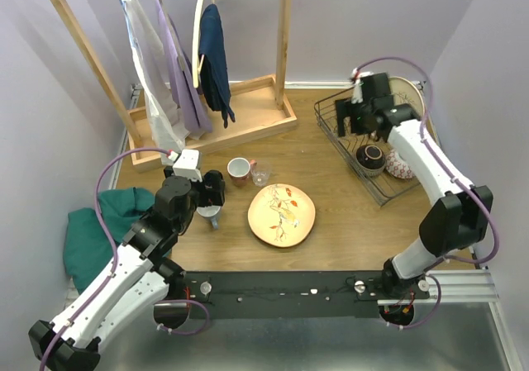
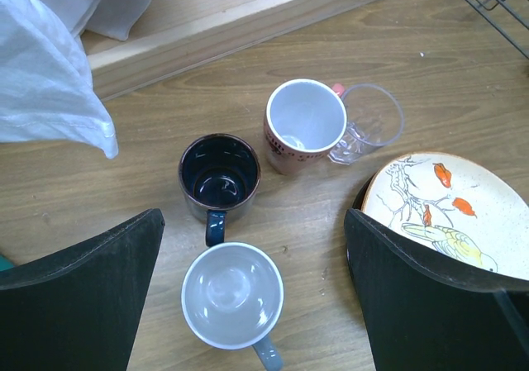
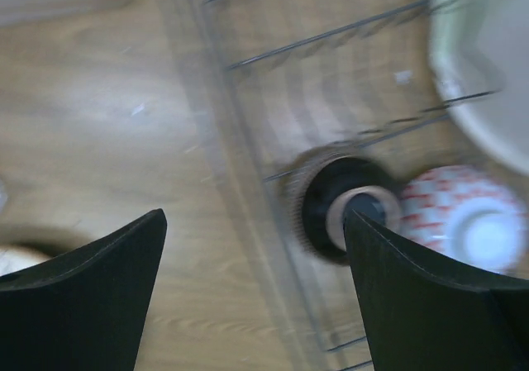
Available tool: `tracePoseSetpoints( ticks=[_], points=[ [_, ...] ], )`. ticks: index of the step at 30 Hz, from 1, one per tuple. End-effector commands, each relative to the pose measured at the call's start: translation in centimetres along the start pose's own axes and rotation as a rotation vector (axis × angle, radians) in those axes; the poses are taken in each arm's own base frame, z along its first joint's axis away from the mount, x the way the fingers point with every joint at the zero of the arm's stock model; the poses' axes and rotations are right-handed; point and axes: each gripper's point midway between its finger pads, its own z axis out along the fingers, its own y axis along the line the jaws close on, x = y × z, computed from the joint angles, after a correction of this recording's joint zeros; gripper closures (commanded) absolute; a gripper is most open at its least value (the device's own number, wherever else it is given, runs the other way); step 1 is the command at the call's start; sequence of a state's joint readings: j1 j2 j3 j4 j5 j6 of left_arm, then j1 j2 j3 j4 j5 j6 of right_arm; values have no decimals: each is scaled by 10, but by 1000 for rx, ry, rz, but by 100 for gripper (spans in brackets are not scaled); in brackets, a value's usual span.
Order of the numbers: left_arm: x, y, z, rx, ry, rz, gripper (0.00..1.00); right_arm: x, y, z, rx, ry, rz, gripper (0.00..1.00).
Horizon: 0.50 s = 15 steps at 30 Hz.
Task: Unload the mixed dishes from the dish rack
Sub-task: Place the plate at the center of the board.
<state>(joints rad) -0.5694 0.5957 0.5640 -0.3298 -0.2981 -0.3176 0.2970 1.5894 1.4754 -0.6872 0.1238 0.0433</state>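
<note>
The dish rack (image 1: 340,148) stands at the right of the table. In it lie an upturned dark bowl (image 1: 369,158) (image 3: 343,206), a red-patterned bowl (image 1: 399,166) (image 3: 463,218) and a cream plate (image 1: 411,94) (image 3: 488,65) leaning at its far end. My right gripper (image 1: 351,119) (image 3: 252,288) hovers open over the rack's left wire wall, holding nothing; its view is blurred. A cream plate with twig and bird marks (image 1: 282,214) (image 2: 455,214), a clear glass (image 2: 368,123), a red-and-white mug (image 2: 304,123) and a dark mug (image 2: 220,173) stand on the table. My left gripper (image 1: 211,197) (image 2: 252,280) is open above a grey mug (image 2: 232,295).
A wooden clothes rack (image 1: 178,65) with hanging garments fills the back left, on a raised wooden base (image 1: 248,115) (image 2: 240,24). A white garment (image 2: 50,73) hangs close to the mugs. A teal cloth (image 1: 91,230) lies at the table's left edge.
</note>
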Motion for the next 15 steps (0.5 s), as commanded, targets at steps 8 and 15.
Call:
tracePoseSetpoints(
  ticks=[8,15],
  points=[
    [-15,-7,-5,47,-51,-9,1,-78,-173,-7,142,-230,132,5],
    [-12,-5,-3,43,-43,3,1,-76,-219,9,2,-298,210,11]
  ],
)
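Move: The plate still leaning in the rack stands about 17 cm to the right of the right hand and 5 cm farther out, its middle some 5 cm lower. Nearer in, the black pot lies about 10 cm right and 6 cm back, and the patterned bowl some 21 cm right and 8 cm back, both about 11 cm below. From the left hand that plate is roughly 56 cm right, 26 cm ahead and slightly lower. Towards the plate left in the rack, high over the wires, the open, empty right hand sweeps fast some 20 cm to the right, also about 8 cm forward and rising roughly 6 cm until it levels off near the end. Its fingers stay open while they tip up and swing clockwise, touching nothing. ##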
